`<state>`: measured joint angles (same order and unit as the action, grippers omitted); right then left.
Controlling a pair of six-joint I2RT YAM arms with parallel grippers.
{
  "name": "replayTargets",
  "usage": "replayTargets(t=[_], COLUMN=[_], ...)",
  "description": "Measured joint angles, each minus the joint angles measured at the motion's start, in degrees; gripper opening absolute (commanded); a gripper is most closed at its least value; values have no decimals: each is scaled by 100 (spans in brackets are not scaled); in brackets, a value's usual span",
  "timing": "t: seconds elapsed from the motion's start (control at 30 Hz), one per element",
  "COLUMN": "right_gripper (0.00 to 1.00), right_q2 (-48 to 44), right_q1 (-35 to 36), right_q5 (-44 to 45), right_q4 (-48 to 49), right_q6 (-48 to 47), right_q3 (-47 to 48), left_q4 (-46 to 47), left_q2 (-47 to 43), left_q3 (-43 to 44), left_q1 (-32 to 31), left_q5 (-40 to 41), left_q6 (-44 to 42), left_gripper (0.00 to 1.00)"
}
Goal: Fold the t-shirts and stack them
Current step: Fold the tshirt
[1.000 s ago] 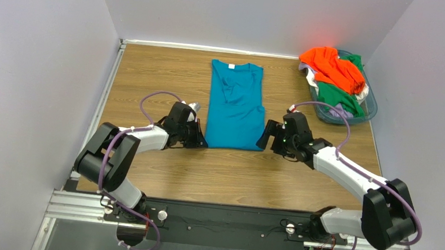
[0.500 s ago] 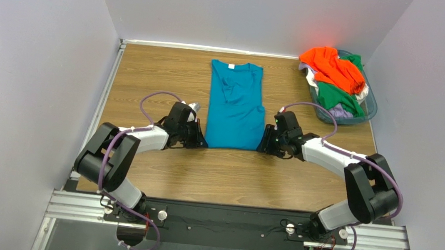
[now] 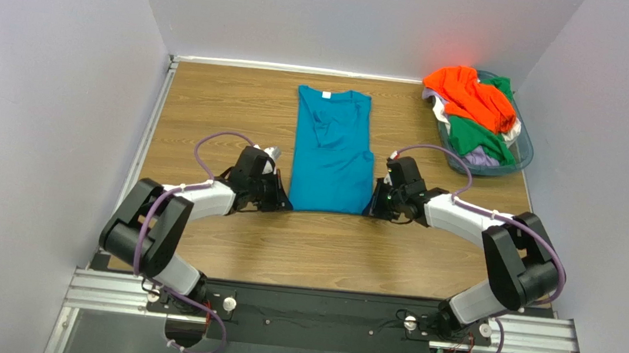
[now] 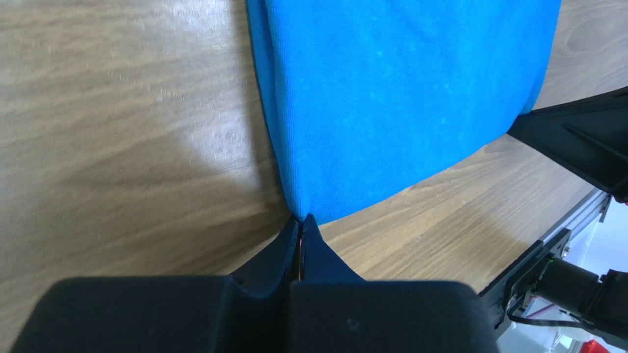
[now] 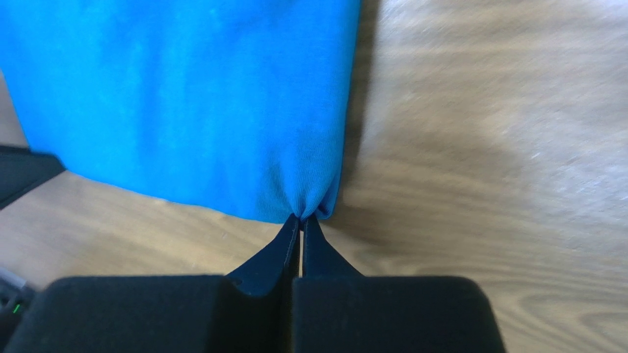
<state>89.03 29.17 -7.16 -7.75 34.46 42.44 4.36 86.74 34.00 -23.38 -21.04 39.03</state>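
A teal-blue t-shirt [image 3: 331, 147] lies lengthwise on the wooden table, sides folded in, white neck label at the far end. My left gripper [image 3: 286, 201] is shut on its near left bottom corner [image 4: 302, 209]. My right gripper [image 3: 371, 206] is shut on its near right bottom corner [image 5: 306, 206]. Both pinch the hem low at the table surface. More t-shirts, orange [image 3: 470, 95], green [image 3: 481, 139] and pale lavender [image 3: 482, 161], are heaped in the basket at the back right.
A clear bluish plastic basket [image 3: 520, 160] stands at the back right against the right wall. Grey walls close the left, back and right sides. The black rail with the arm bases [image 3: 321, 309] runs along the near edge.
My right gripper has moved left and down to the shirt's near right corner and closed on it. My left gripper has stayed at the near left corner.
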Motion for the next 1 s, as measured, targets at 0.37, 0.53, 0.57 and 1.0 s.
replayTargets(t=[0.37,0.53,0.57,1.0], right_gripper=[6,6,6,6], right_q2=[-1370,-2079,-2229,-3353], right_q1=[2,2,15,52], right_q5=[-1580,-2369,-2608,-4197], right_q4=[-505,-1049,-1250,-2330], right_q6=[20,33,33,297], right_q3=[-291,-299,-299,-101], left_q4=[-671,-1462,-1707,-3254], left_q2=[-1985,-3410,-3744,-5569], left_q3=[-428,-439,-424,9], left_q1=[-2,-2,-2,-39], left_q5=[39,249,310,522], left_q6=[157,254,286,706], left_gripper=[0,0,0,0])
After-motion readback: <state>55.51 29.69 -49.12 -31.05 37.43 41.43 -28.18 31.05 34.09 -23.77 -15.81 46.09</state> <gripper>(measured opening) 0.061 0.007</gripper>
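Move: Both grippers already pinch the near hem corners of the folded blue t-shirt, just above the table. From the left gripper the collar end lies about 28 cm ahead and 7 cm right, the shirt's middle some 14 cm ahead and 8 cm right. From the right gripper the collar end is roughly 28 cm ahead and 9 cm left, the middle 14 cm ahead and 9 cm left. The clothes basket stands about 24 cm ahead and 25 cm right of it. Keep both grippers shut on the hem corners and lift them together off the table by about 17 cm while drawing back towards the bases, away from where the collar lay. Bring the right one back about twice as far as the left, swinging its fingers to point inward to the left; drift the left one slightly outward and tip its fingers up. ##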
